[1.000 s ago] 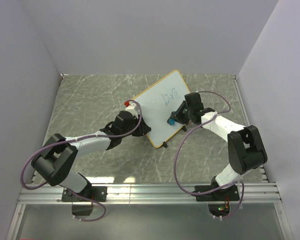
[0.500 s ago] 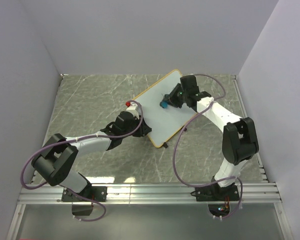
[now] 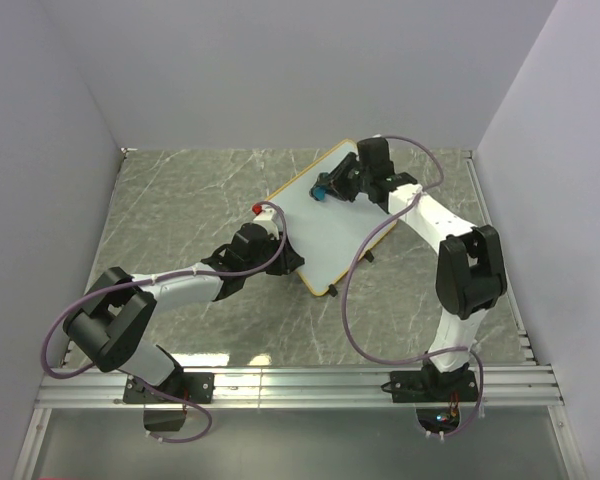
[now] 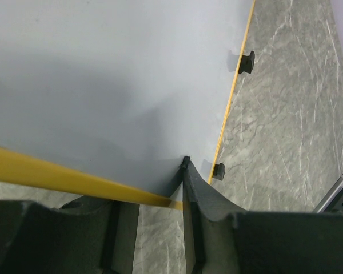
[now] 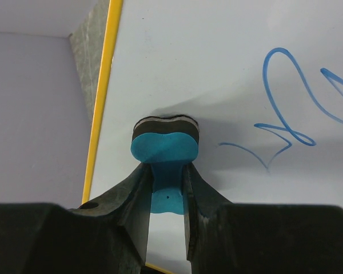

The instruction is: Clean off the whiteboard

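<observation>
The whiteboard (image 3: 315, 235), white with a yellow-orange frame, lies tilted in the middle of the marble table. My left gripper (image 3: 278, 250) is shut on its near-left edge. In the left wrist view the yellow frame (image 4: 57, 171) passes between my fingers (image 4: 188, 182). My right gripper (image 3: 330, 186) is over the board's far corner, shut on a small blue eraser (image 5: 164, 145) whose dark pad presses on the board (image 5: 217, 57). Blue scribbled writing (image 5: 291, 108) lies just right of the eraser. In the top view the right arm hides the writing.
Two black feet (image 4: 247, 61) stick out from the board's long edge. A small red object (image 3: 258, 207) sits by the board's left corner. Grey walls close in the table (image 3: 180, 200) on three sides. The right arm's purple cable (image 3: 355, 290) loops over the board's near-right edge.
My right gripper has carried the eraser from near the board's middle toward the far corner. The left gripper and the board have stayed put.
</observation>
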Controlling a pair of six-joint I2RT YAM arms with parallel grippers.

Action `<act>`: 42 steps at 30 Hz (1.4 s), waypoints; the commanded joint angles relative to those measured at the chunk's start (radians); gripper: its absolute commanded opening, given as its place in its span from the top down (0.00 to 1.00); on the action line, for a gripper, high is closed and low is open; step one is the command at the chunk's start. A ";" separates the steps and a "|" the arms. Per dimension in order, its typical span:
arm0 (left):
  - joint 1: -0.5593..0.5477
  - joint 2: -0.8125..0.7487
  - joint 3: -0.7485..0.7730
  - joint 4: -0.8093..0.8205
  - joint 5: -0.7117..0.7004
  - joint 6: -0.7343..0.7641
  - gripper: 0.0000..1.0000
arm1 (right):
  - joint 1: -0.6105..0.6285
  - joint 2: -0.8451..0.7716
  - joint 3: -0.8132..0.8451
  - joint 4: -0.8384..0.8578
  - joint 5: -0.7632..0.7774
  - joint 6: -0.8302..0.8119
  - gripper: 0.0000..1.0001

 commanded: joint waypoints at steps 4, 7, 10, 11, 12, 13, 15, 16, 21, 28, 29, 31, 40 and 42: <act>-0.026 0.027 -0.040 -0.196 -0.052 0.191 1.00 | -0.042 -0.060 -0.193 0.094 -0.002 0.012 1.00; -0.028 0.031 -0.040 -0.195 -0.051 0.189 1.00 | -0.079 -0.092 -0.285 0.100 0.003 0.001 1.00; -0.028 0.034 -0.039 -0.193 -0.048 0.192 1.00 | -0.112 -0.117 -0.353 0.093 0.009 -0.031 1.00; -0.028 0.034 -0.040 -0.189 -0.045 0.192 1.00 | -0.117 -0.123 -0.367 0.086 0.018 -0.051 1.00; -0.027 0.033 -0.040 -0.187 -0.042 0.194 1.00 | -0.120 -0.126 -0.379 0.082 0.020 -0.060 1.00; -0.026 0.033 -0.042 -0.184 -0.041 0.196 1.00 | -0.128 -0.134 -0.404 0.079 0.023 -0.066 1.00; -0.027 0.034 -0.042 -0.182 -0.043 0.196 1.00 | -0.135 -0.143 -0.425 0.085 0.024 -0.074 1.00; -0.028 0.034 -0.043 -0.182 -0.042 0.197 1.00 | -0.139 -0.148 -0.439 0.086 0.023 -0.075 1.00; -0.028 0.039 -0.040 -0.181 -0.040 0.199 1.00 | -0.139 -0.137 -0.400 0.100 0.000 -0.055 1.00; -0.027 0.069 -0.013 -0.207 -0.023 0.203 1.00 | -0.132 -0.064 -0.205 0.070 -0.036 -0.028 1.00; -0.026 0.080 -0.010 -0.211 -0.020 0.205 1.00 | -0.131 -0.051 -0.180 0.060 -0.036 -0.028 1.00; -0.028 0.086 -0.002 -0.218 -0.009 0.206 1.00 | -0.131 -0.021 -0.111 0.042 -0.037 -0.023 1.00; -0.028 0.062 -0.016 -0.215 0.003 0.203 1.00 | -0.137 0.070 0.038 -0.010 -0.037 -0.015 1.00; -0.030 0.051 -0.022 -0.210 0.001 0.202 1.00 | -0.143 0.078 0.049 -0.018 -0.036 -0.017 1.00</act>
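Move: The right hand holds the eraser near the top edge of the tilted whiteboard. The remaining blue scribble lies roughly 7 cm to this hand's right, about 1 cm ahead and 6 cm below, down the slope. The top edge passes some 3 cm ahead and 4 cm left, about level with the hand. From the left hand, which pinches the board's side edge near its lower corner, the scribble is around 16 cm ahead, 13 cm right and 3 cm higher. Eraser felt against the whiteboard, the right hand sweeps down the slope across the scribble, about 12 cm to the right, down and somewhat back. After a brief halt it strokes back up, about 9 cm forward and up and slightly left, ending farther right along the board towards its right end. Its fingers keep their grip; the left hand keeps pinching the edge, staying nearly in place. ##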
